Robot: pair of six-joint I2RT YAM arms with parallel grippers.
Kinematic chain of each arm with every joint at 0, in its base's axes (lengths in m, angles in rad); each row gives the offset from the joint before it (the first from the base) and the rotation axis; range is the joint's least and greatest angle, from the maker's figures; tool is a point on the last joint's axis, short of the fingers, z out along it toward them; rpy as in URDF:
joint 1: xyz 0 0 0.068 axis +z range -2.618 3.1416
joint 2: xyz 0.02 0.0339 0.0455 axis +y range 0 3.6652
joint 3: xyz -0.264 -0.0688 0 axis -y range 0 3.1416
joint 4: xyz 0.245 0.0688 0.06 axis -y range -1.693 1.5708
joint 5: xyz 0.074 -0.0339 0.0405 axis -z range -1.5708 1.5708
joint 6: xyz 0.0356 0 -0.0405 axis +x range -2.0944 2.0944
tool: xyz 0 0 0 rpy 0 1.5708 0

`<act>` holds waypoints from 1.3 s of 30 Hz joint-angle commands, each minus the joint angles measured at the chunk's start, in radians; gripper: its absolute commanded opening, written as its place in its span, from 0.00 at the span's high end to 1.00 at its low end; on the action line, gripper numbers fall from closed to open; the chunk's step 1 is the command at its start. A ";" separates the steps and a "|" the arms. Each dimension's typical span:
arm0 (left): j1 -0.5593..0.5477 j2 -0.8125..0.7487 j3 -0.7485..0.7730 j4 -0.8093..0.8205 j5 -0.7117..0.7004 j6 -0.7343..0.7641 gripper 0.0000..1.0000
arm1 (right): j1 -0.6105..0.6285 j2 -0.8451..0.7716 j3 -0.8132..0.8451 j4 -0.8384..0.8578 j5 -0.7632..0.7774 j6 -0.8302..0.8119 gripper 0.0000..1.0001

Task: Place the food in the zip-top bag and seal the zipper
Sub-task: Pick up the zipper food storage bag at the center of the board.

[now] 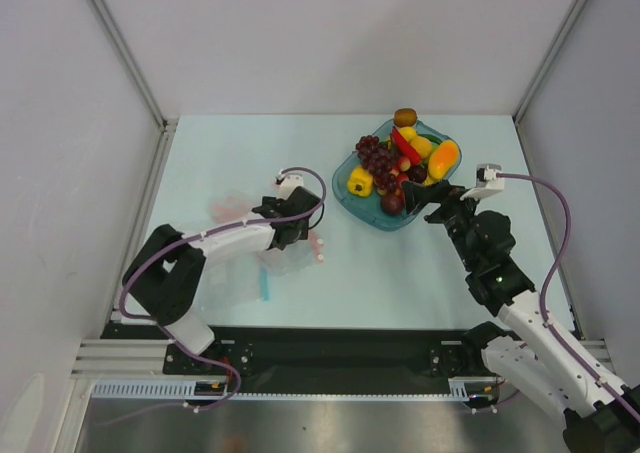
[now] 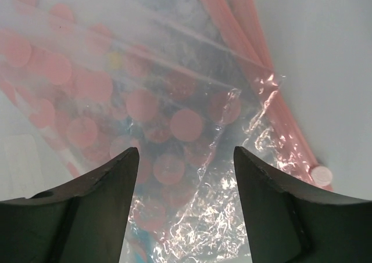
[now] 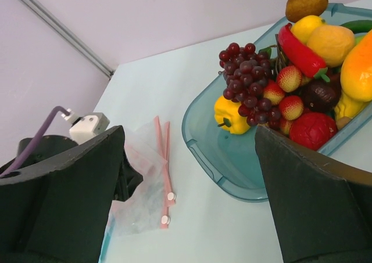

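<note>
The zip-top bag (image 1: 282, 263) lies crumpled on the pale table at the left, its clear film printed with pink dots (image 2: 186, 123). Its pink zipper (image 2: 273, 94) runs along the right edge, also seen in the right wrist view (image 3: 167, 164). My left gripper (image 2: 185, 158) hangs right over the bag, open, with wrinkled film in the gap between its fingers. The food fills a teal dish (image 1: 350, 198): grape bunch (image 3: 247, 83), yellow pepper (image 3: 229, 115), red round fruit (image 3: 314, 129). My right gripper (image 3: 189, 132) stands open beside the dish's near right rim, holding nothing.
A brown kiwi-like fruit (image 1: 405, 117) tops the pile at the dish's far end. A thin blue strip (image 1: 265, 285) shows on the bag's near side. White walls with metal posts close in the table on three sides; a black rail (image 1: 330, 348) runs along the near edge.
</note>
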 commanded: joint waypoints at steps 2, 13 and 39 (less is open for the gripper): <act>0.028 0.057 0.055 0.001 0.050 0.007 0.29 | 0.004 -0.021 -0.009 0.064 -0.035 -0.025 0.00; 0.093 0.140 0.069 0.007 0.165 0.006 0.29 | 0.006 -0.026 -0.014 0.075 -0.047 -0.027 0.00; -0.028 -0.355 -0.104 0.020 -0.141 -0.080 1.00 | 0.007 0.046 -0.006 0.142 -0.220 -0.035 0.00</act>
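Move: The clear, dotted zip-top bag lies about 5 cm below the left hand, its middle roughly 4 cm ahead and 5 cm to the left. Its pink zipper strips run some 4 cm to the right and 5 cm ahead at their middle. The blue strip is about 6 cm left and 10 cm back, and the fruit bowl some 23 cm right and 13 cm ahead. From the right hand the bag is about 30 cm left, 5 cm ahead and 28 cm down. Down goes the left hand, nearly 5 cm, onto the bag's film just left of the pink strips, easing slightly forward and steepening about 10 degrees. There the half-closed fingers shut fully, pinching the plastic, while the hand rolls its left side down some 10 degrees; then it lifts quickly by about 10 cm, fingers levelling out a little. The open right hand drifts a couple of centimetres left. ##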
